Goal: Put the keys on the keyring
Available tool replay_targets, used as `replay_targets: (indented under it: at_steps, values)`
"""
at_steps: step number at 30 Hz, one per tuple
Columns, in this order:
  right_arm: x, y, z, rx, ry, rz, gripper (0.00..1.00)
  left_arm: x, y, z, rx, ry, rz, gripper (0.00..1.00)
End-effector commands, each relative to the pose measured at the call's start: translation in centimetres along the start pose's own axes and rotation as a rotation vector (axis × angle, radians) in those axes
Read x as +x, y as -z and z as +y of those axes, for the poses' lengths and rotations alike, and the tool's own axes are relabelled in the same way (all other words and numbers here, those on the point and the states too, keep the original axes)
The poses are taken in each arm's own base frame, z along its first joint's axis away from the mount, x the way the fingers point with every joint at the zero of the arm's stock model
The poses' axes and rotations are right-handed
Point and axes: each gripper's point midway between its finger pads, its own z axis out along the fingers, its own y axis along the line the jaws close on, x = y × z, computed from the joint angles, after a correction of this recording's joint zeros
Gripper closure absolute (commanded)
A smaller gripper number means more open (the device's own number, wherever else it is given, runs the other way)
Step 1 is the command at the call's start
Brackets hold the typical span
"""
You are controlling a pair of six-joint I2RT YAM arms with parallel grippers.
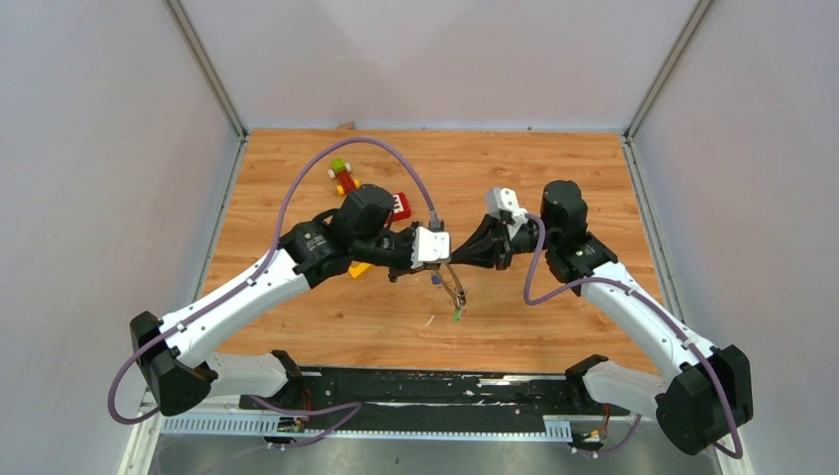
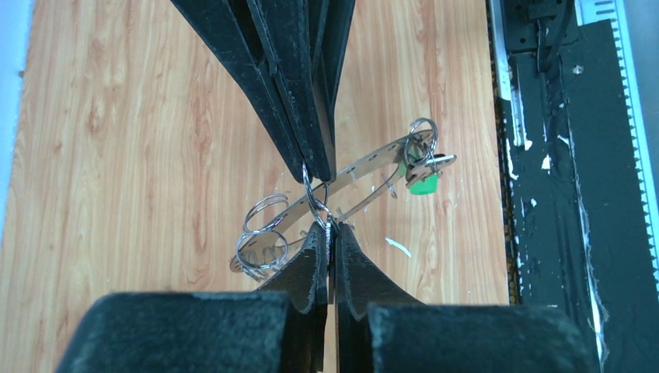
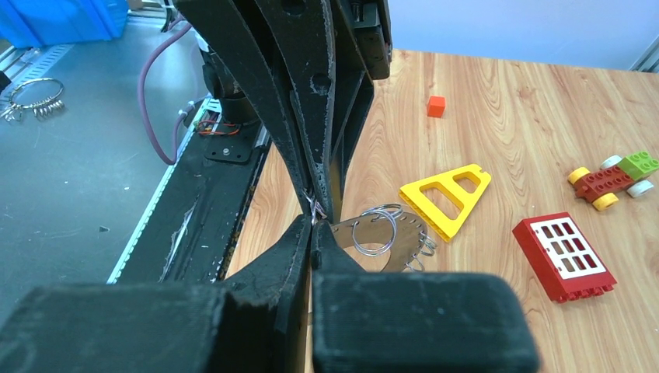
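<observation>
The keyring [image 2: 365,165], a flat grey metal ring with a row of holes round its rim, hangs tilted in the air above the wooden table, between my two grippers. Several small wire rings [image 2: 263,233] are threaded on its rim. One key with a green head [image 2: 423,185] dangles from its low end, and a blue-headed key [image 1: 435,280] hangs near the top. My left gripper [image 2: 329,227] is shut on a small wire ring [image 2: 314,198] at the keyring's rim. Facing it tip to tip, my right gripper [image 3: 312,224] is shut on the same wire ring. In the top view they meet mid-table over the keyring [image 1: 455,290].
A yellow triangular block [image 3: 447,198], a red window block [image 3: 563,256], a toy car [image 3: 610,177] and a small orange block [image 3: 436,106] lie on the table behind the left arm. A spare ring with keys [image 3: 35,97] lies on the grey bench beyond the black front rail [image 2: 559,194].
</observation>
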Motion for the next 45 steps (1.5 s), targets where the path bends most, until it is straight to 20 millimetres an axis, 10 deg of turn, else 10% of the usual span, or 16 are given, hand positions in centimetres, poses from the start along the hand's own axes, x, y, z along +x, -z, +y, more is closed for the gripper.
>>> replay_targets:
  at_steps: [1,25,34,37,45]
  values:
    - [-1.6,0.0,-0.3,-0.009,0.068,-0.016,1.00,-0.9,0.8,0.4,-0.010,-0.061,0.010,1.00]
    - [-0.9,0.1,-1.3,0.044,0.051,0.012,0.99,-2.8,1.6,1.7,-0.042,-0.164,0.076,1.00]
    - [-1.0,0.4,-2.0,0.093,0.061,0.024,0.79,-3.4,3.0,2.9,-0.061,-0.230,0.153,1.00]
    - [-1.1,1.1,-2.1,0.122,0.053,0.039,0.58,-3.4,2.5,3.5,-0.070,-0.228,0.176,1.00]
    - [-3.6,6.3,-3.7,0.271,0.064,0.016,0.35,-3.3,0.5,5.9,-0.103,-0.217,0.226,1.00]
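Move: The split ring lies between both sets of fingertips: about 1 cm to the right of the left hand point, about 1 cm to the left of the right one, level in height and depth. From either hand, the flat metal keyring's middle hangs some 4 cm below and 2 cm back, not off to a side; from the left hand, the green key is about 7 cm below and 4 cm back. On the table 25 cm below the left hand, the yellow triangle lies some 10 cm ahead and 16 cm left, the red brick 22 cm ahead and 11 cm left. Keep the left gripper shut on the split ring; dip it slightly, then raise it and carry it forward, ending about 4 cm forward and 3 cm up, tilting some 15–20 degrees. Ease the right gripper down about 1 cm, then open it to let go of the split ring and draw it forward and right, away from the left fingers, turning clockwise about 10 degrees. ##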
